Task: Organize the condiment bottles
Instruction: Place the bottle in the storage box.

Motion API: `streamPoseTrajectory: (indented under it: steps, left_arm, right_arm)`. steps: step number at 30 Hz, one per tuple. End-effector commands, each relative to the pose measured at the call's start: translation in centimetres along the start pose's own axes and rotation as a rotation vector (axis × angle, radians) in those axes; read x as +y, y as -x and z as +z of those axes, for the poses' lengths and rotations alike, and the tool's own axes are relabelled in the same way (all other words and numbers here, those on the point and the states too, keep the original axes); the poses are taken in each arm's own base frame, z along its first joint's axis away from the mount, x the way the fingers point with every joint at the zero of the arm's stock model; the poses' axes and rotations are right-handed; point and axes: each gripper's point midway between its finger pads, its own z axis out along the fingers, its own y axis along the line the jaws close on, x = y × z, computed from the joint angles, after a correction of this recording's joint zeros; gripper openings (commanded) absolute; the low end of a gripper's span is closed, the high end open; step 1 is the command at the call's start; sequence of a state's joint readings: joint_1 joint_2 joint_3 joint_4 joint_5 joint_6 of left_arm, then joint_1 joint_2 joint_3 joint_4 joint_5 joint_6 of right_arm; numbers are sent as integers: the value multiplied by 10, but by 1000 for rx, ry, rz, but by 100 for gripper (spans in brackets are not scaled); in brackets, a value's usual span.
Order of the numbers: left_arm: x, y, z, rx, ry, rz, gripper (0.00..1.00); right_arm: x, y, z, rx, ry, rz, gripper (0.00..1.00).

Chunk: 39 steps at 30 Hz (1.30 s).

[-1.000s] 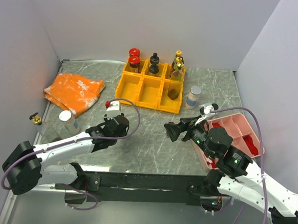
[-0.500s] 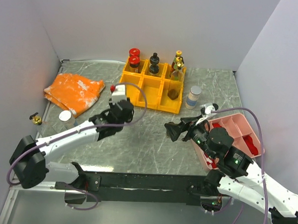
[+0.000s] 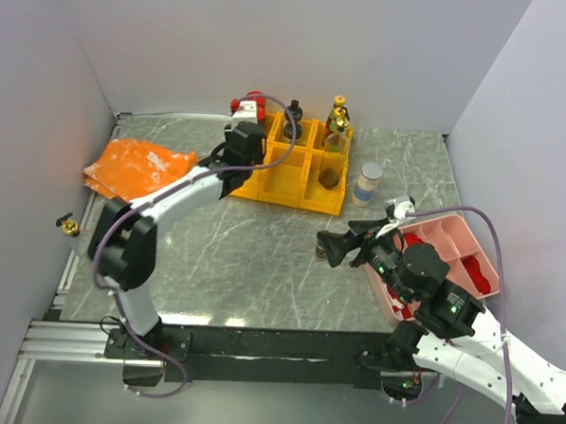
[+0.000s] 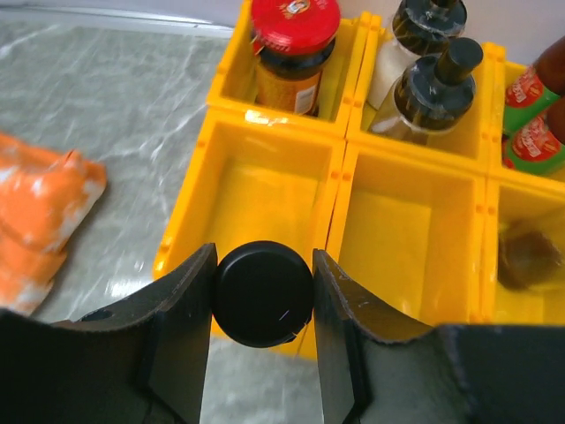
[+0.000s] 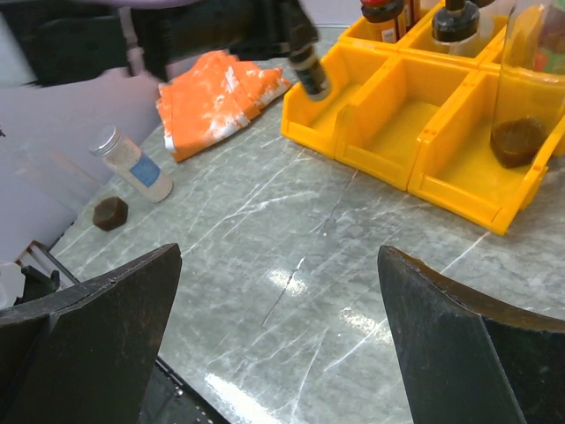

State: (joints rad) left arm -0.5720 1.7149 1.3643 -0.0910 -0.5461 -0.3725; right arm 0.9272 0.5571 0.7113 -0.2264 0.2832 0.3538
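Observation:
My left gripper (image 4: 263, 258) is shut on a black-capped bottle (image 4: 263, 296), held just in front of the front left compartment of the yellow organizer (image 4: 340, 177). From above, this gripper (image 3: 247, 146) is at the organizer's left end. The back row holds a red-capped jar (image 4: 294, 49), black-capped bottles (image 4: 433, 84) and red-labelled bottles (image 4: 538, 115). A clear bottle with brown contents (image 4: 528, 256) stands in the front right compartment. My right gripper (image 3: 333, 248) hangs open over bare table, nothing between its fingers (image 5: 477, 336).
An orange cloth (image 3: 138, 162) lies at the back left. A silver-capped jar (image 3: 367, 183) stands right of the organizer; another (image 5: 132, 163) stands near a small brown piece (image 5: 110, 213). A gold-capped bottle (image 3: 69, 225) sits at the left edge. A pink tray (image 3: 471, 241) holds red packets.
My left arm has swung from the near-left table up to the yellow organizer, carrying the black-capped bottle. The right arm has stayed where it was.

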Motion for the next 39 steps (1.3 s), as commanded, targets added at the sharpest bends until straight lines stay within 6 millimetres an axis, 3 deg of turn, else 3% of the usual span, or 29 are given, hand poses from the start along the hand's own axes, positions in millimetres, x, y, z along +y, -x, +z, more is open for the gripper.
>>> streamPoseTrajectory:
  steps: [1,8,11,21,31,39]
  left_arm:
    - [-23,32,27,-71,-63,29,1]
    - [-30,28,65,-85,-69,42,1]
    - [-28,17,76,-79,-76,42,1]
    - [-26,5,110,-65,-106,15,8]
    - [-24,-8,127,-69,-157,20,24]
    - [-22,-14,128,-44,-153,19,43]
  right_arm:
    - [3,16,-3,-54,7,-4,100]
    - [2,14,-3,-56,11,-3,100]
    - [0,10,-3,-55,6,2,100]
    - [-2,9,-5,-55,-2,15,100]
    - [2,6,2,-36,-1,18,100]
    - [4,10,2,-40,7,33,100]
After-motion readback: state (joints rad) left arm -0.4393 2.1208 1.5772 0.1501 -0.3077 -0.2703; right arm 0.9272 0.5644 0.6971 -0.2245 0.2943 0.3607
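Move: The left hand already holds the bottle by its black cap. The storage box's empty front-left compartment lies roughly 12 cm ahead, 2 cm to the left and 16 cm below. Behind that compartment, about 24 cm ahead of the hand and in line, stands a red-lidded jar. The empty front-middle compartment is about 11 cm ahead and 9 cm right. From the right hand, the front-left compartment is some 40 cm ahead, 21 cm left and 24 cm below. Keeping its pinch on the black cap, the left hand carries the bottle forward about 10 cm and sinks some 8 cm, down towards the front-left compartment. Most of the forward reach comes early and quickly, then it slows and creeps lower, while the hand turns slightly clockwise. ##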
